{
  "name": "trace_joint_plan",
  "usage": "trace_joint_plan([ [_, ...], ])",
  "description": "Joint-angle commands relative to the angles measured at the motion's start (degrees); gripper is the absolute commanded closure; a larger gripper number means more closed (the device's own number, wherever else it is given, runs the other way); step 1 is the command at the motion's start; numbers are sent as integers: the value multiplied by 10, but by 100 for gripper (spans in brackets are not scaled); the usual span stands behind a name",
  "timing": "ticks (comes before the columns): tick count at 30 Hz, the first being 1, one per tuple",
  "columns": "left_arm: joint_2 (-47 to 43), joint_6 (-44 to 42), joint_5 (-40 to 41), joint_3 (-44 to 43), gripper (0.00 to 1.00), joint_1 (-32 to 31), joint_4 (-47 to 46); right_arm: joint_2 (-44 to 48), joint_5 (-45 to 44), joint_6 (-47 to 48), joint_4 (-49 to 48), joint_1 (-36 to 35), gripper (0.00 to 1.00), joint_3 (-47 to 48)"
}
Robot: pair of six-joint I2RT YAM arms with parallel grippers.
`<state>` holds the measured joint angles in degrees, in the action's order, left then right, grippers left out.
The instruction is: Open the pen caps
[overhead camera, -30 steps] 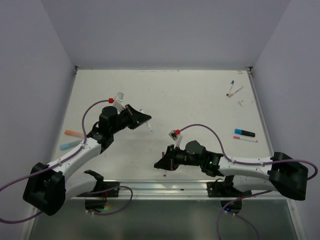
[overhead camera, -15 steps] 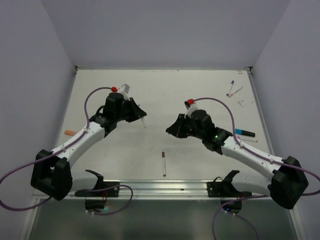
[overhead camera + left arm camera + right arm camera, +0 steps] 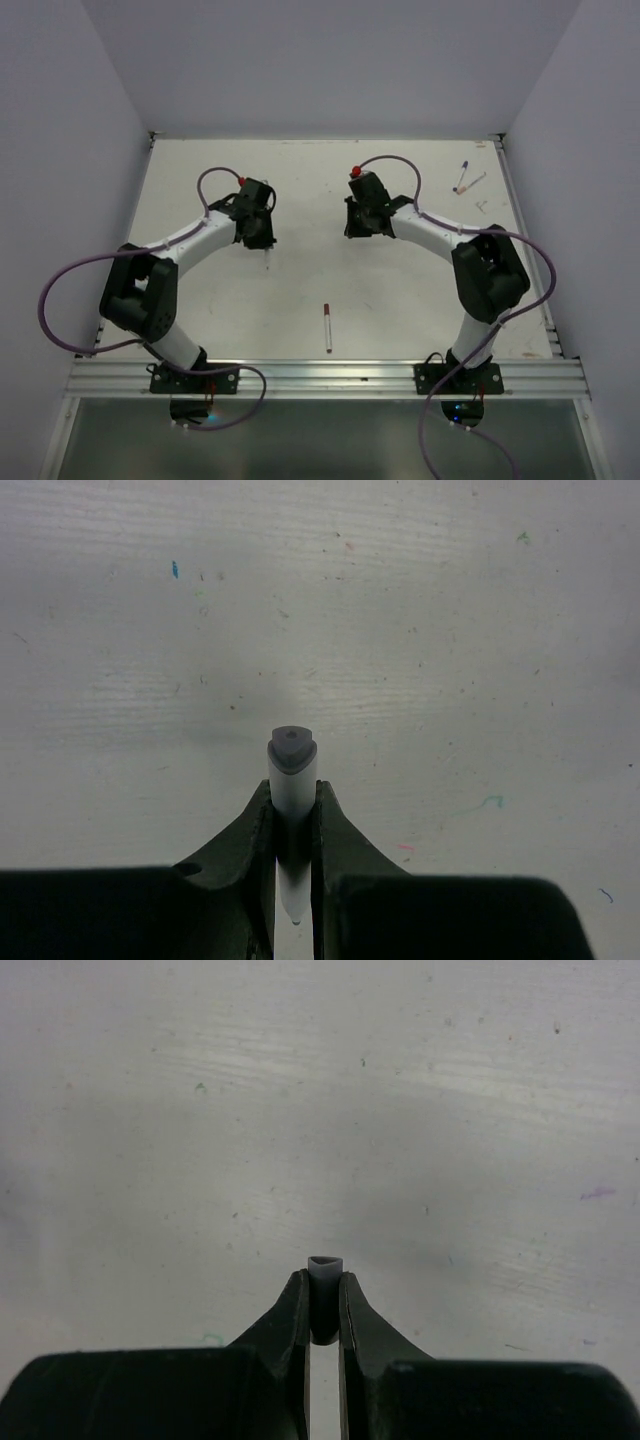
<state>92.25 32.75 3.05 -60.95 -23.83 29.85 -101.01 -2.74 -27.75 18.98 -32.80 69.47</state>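
Note:
In the left wrist view my left gripper [image 3: 292,792] is shut on a white pen barrel [image 3: 291,780] with a grey end facing the camera. From above, that gripper [image 3: 262,238] hangs left of centre with the barrel's tip [image 3: 267,260] poking out below it. My right gripper [image 3: 322,1285] is shut on a small grey pen cap [image 3: 323,1272]. From above, the right gripper [image 3: 358,228] sits right of centre, apart from the left one. A white pen with a dark red cap [image 3: 327,327] lies on the table near the front.
Two more pens [image 3: 466,180] and a small clear piece [image 3: 481,206] lie at the back right corner. Both arms' elbows stand over the table's left and right sides. A metal rail [image 3: 320,378] runs along the front edge.
The right arm has swung away from the front toward the middle of the table and the left one has come down, each keeping its grip. The red-capped pen stays lying near the front, where the right gripper was a second ago.

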Motion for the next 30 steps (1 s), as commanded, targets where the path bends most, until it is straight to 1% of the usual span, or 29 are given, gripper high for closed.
trace_joint_plan([
  [1,13,-31,47,-51,100,-9,46,-36,-37,39,40,12,100,56],
  [5,56,-37,61,-92,100,-17,72,-73,-48,43,56,17,100,80],
  [11,122,-45,59,-138,100,-27,102,-103,-73,53,69,19,100,94],
  [24,166,-44,71,-138,100,-31,113,-125,-62,43,68,20,100,89],
  [30,183,-38,67,-138,89,-32,102,-133,-67,45,67,20,100,89],
])
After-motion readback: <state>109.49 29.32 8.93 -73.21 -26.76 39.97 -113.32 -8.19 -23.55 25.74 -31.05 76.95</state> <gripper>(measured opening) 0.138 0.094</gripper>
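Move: The uncapped pen in the left hand is going to the bare table almost directly beneath it, about 7 cm down and 1 cm ahead. The right hand's pulled cap goes to a spot about 8 cm below, 2 cm ahead and 3 cm to its right. The red-capped pen lies some 20 cm back and 12 cm right of the left hand; from the right hand, about 22 cm back and 5 cm left. Lower both grippers towards the bare table, fingers still shut on their halves of the pen. Bring the left one slightly forward first, then down about 5 cm while easing back, and the right one down about 6 cm, edging forward and to its right; tip each wrist some 15 degrees so the fingers point more steeply down. ##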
